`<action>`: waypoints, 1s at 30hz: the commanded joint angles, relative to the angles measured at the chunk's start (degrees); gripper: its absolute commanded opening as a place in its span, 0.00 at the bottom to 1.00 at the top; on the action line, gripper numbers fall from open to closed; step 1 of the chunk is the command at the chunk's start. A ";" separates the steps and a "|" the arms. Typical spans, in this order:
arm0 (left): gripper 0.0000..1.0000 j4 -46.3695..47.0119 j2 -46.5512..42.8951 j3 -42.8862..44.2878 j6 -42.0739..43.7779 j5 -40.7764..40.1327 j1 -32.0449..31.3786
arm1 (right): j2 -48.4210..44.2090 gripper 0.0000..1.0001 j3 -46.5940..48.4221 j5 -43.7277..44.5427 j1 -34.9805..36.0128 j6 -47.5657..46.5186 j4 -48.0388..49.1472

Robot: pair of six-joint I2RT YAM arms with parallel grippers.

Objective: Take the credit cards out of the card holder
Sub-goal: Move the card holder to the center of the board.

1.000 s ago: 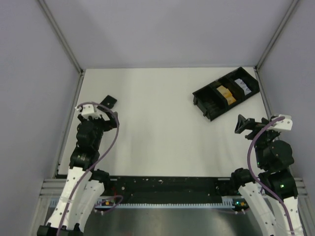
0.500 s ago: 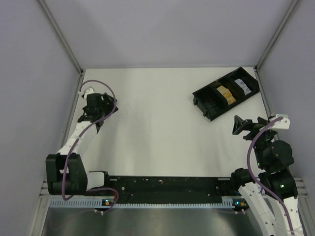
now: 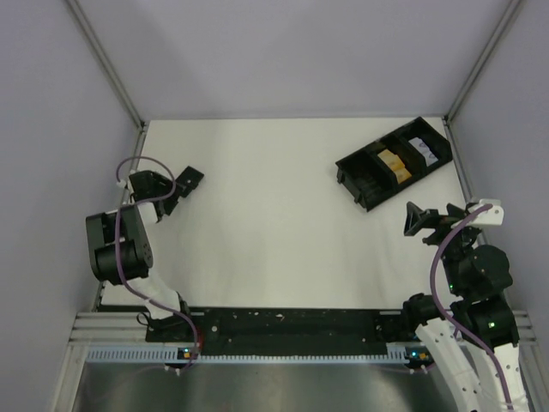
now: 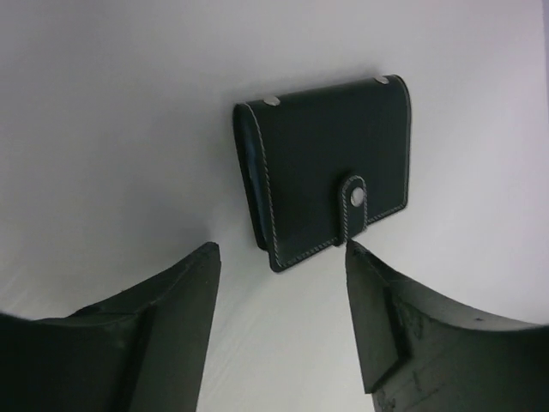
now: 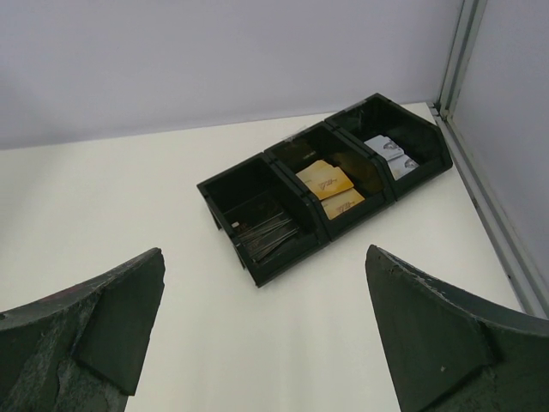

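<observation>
The card holder (image 4: 330, 163) is a small black wallet with pale stitching. It lies flat on the white table, folded shut, with its snap tab (image 4: 354, 202) fastened. In the top view the card holder (image 3: 189, 178) sits at the far left. The credit cards are hidden. My left gripper (image 4: 282, 251) is low, right in front of the holder, open, with the holder's near corner level with its fingertips and nothing gripped. From above, the left gripper (image 3: 171, 192) points at the holder. My right gripper (image 3: 419, 220) hangs open and empty at the right.
A long black three-compartment tray (image 3: 393, 160) stands at the back right. In the right wrist view the tray (image 5: 257, 257) holds orange-yellow flat pieces (image 5: 330, 184) in its middle bin, dark thin pieces on one side and pale ones on the other. Enclosure walls and metal posts border the table.
The left arm has reached out over the holder, then folded back low, bringing the gripper down in front of it. Its jaws have narrowed somewhat. The right arm has barely moved.
</observation>
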 commanded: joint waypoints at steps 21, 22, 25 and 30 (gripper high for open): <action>0.00 17.08 12.20 3.31 -4.88 12.99 3.77 | -0.78 0.99 -0.84 -0.69 0.75 0.25 2.96; 0.00 17.52 11.94 2.96 -4.88 13.17 3.76 | -0.78 0.99 -0.84 -0.77 0.75 0.25 2.96; 0.00 18.75 10.54 1.64 -5.14 13.78 3.68 | -0.87 0.99 -0.84 -0.86 0.75 0.25 2.96; 0.00 21.56 5.89 -4.06 -7.94 14.93 2.63 | -0.87 0.99 -0.76 -2.09 0.75 0.43 2.96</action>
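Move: The card holder lies just ahead of the left hand, its middle about 7 cm forward, 1 cm to the right and 2 cm lower, its near short end facing the fingers. The board's left edge runs some 17 cm to the hand's left, level with it; nothing else stands near. From the right hand the card holder is far off, roughly 65 cm left, 30 cm ahead and 27 cm below. The left hand reaches about 4 cm forward to the near short end of the card holder, dipping a good centimetre at the start and rolling its left side down some 10 degrees, with the fingers narrowing only a little from about two-thirds open. It halts there and shuts the fingers completely at the clasp-side corner of that end, then just begins to draw back and right; whether the edge is pinched between the pads can't be seen. ##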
